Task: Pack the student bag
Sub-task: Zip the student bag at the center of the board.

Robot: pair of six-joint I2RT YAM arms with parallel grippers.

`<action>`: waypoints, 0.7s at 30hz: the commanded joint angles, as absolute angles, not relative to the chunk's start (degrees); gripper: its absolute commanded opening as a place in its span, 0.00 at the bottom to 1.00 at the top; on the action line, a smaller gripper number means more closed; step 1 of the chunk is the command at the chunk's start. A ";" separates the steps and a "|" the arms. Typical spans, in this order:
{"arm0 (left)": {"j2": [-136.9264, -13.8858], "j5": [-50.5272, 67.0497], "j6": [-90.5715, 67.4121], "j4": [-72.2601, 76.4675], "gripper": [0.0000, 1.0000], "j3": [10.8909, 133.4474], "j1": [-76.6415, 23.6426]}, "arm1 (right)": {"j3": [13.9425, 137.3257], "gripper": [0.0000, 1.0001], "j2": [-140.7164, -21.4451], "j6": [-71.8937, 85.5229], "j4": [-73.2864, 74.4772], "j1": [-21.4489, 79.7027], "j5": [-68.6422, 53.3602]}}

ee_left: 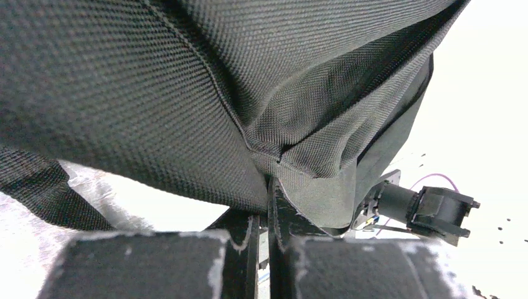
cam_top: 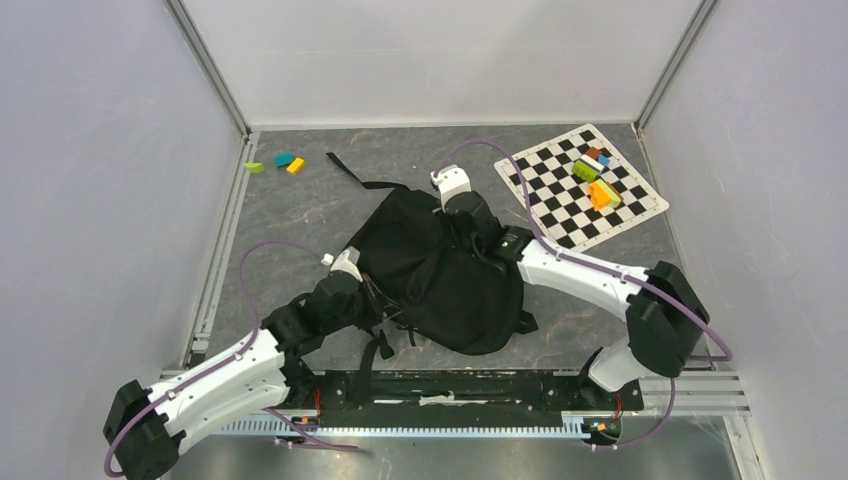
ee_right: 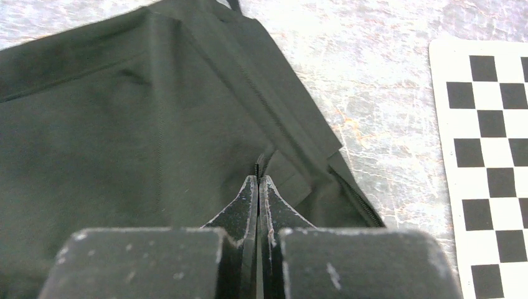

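The student bag, a large black fabric backpack, lies in a heap on the grey floor between both arms. At the bag's left edge my left gripper is shut, and in the left wrist view a fold of the woven fabric is pinched between its tips and rises above them. My right gripper sits on the bag's upper right part. In the right wrist view its tips are shut on the bag's edge by a zipper line, with the bag spread out to the left.
A black-and-white checkered mat lies at the back right with several coloured blocks on it. More small blocks lie at the back left. A loose strap trails toward the back. Walls close in on three sides.
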State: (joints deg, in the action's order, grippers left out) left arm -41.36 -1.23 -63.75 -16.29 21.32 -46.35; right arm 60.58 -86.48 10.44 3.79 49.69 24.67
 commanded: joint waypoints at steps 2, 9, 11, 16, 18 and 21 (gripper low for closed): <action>-40.01 -2.12 -58.01 -26.06 0.02 21.17 -46.58 | 67.90 0.00 -90.32 6.42 2.24 43.07 26.87; -40.41 -0.49 -56.64 -24.78 0.02 21.84 -46.54 | 68.23 0.00 -97.06 5.98 0.66 38.74 21.59; -40.47 -0.52 -56.02 -25.18 0.02 22.01 -46.57 | 68.89 0.00 -98.79 6.21 0.44 38.00 19.44; -38.98 -1.57 -55.63 -27.94 0.02 22.41 -46.58 | 69.82 0.00 -99.04 6.46 -1.63 36.69 16.29; -37.82 -1.75 -55.72 -28.12 0.02 22.22 -46.58 | 70.62 0.00 -99.05 5.90 -1.61 35.97 14.81; -36.55 -2.08 -55.06 -28.26 0.04 22.54 -46.58 | 71.32 0.00 -98.58 5.27 -0.86 35.05 12.40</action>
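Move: The left gripper already pinches the bag's near-left edge; from it, the zipper seam on the bag's far side lies about 23 cm ahead, 12 cm to the right and 2 cm higher, with a loose strap some 6 cm back and 8 cm below. From the closed right gripper, that seam is about 6 cm ahead, 1 cm right and 7 cm below. The chessboard's middle lies some 14 cm ahead and 30 cm right, 17 cm down. Reach the right gripper, fingers kept shut, about 6 cm forward and as much down onto the zipper seam on the bag's far side, tipping the fingers some 10 degrees further down and easing to a stop there. Keep the left gripper's pinch on the near-left edge and draw it about 1 cm to the left. ##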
